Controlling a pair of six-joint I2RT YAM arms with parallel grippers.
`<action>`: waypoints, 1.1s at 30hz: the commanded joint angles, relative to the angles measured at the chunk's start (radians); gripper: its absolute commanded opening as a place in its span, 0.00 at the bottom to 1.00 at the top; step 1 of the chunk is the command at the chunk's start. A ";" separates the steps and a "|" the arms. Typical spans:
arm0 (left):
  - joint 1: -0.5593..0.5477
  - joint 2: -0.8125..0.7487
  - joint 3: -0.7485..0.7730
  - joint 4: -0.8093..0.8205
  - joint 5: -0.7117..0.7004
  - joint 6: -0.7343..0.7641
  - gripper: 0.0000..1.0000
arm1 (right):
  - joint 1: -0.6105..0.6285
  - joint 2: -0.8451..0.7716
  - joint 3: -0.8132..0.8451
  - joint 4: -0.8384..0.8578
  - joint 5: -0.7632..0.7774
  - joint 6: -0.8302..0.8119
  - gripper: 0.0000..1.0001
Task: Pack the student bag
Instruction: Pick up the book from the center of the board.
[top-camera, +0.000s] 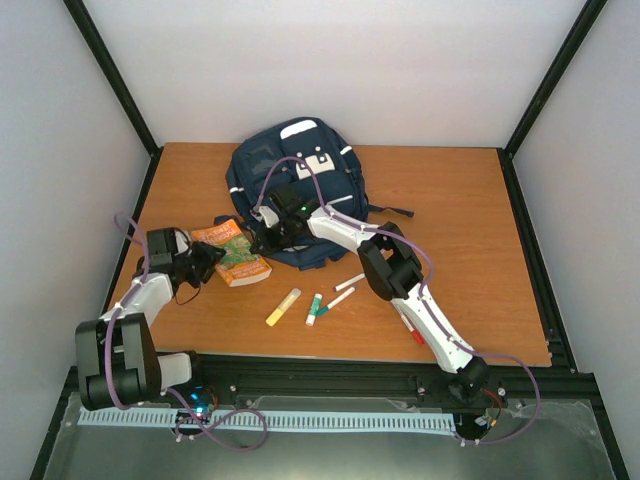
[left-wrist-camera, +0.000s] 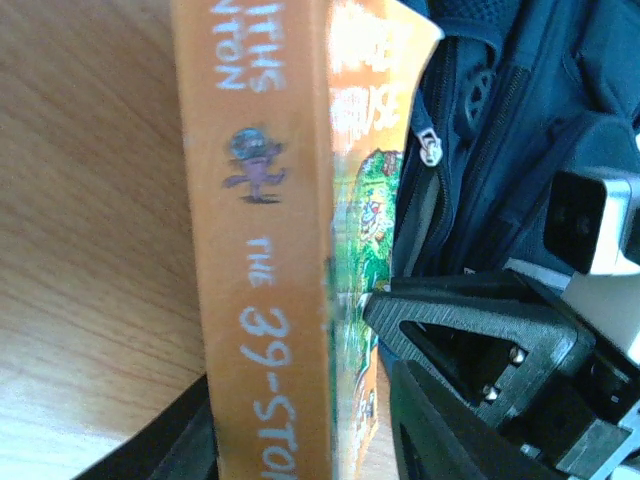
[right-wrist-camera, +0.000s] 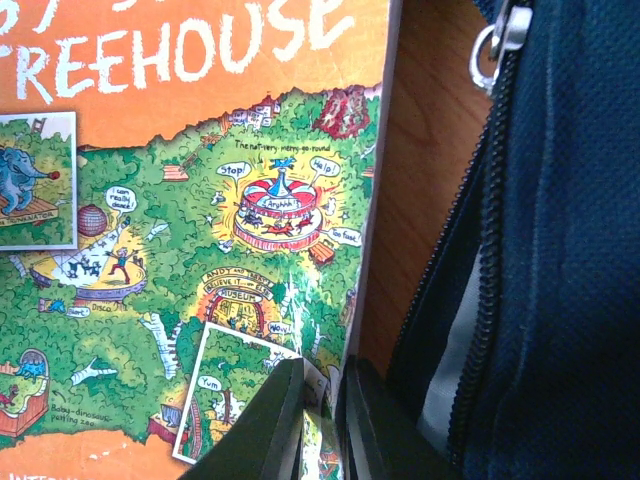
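Note:
The student bag (top-camera: 295, 180), navy with a white patch, lies at the back middle of the table. In front of it on the left is an orange and green book (top-camera: 237, 254). My left gripper (top-camera: 205, 262) reaches it from the left. In the left wrist view the jaws (left-wrist-camera: 290, 350) stand either side of the orange spine (left-wrist-camera: 260, 250), each finger against the book. My right gripper (top-camera: 268, 232) is shut on the book's side edge beside the bag's open zipper (right-wrist-camera: 480, 300). The bag (left-wrist-camera: 520, 120) sits just beyond the book.
A yellow marker (top-camera: 283, 307), a green and white marker (top-camera: 314, 309) and two white pens (top-camera: 345, 290) lie on the table in front of the bag. A red-tipped pen (top-camera: 411, 328) shows beside the right arm. Black frame posts edge the table.

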 joint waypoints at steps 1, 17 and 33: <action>-0.015 0.017 0.031 0.027 0.051 -0.005 0.35 | 0.017 0.152 -0.070 -0.114 0.133 -0.022 0.10; -0.014 -0.188 0.229 -0.340 -0.025 0.147 0.01 | 0.017 -0.001 -0.076 -0.107 0.076 -0.032 0.21; -0.038 -0.273 0.544 -0.511 0.124 0.243 0.01 | -0.192 -0.694 -0.442 -0.146 -0.021 -0.266 0.52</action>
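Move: The book lies slantwise between the hands; its middle is about 5 cm to the right of the left hand, 2 cm ahead and slightly below, with its spine already between the left fingers. From the right hand, which holds its opposite edge, the middle is roughly 5 cm left and 2 cm back. From the left hand, the backpack's middle is about 19 cm right and 15 cm ahead, the yellow highlighter some 16 cm right and 12 cm back. The left hand pinches the book's spine and lifts about 18 cm; the right lets go, rising and moving right. ##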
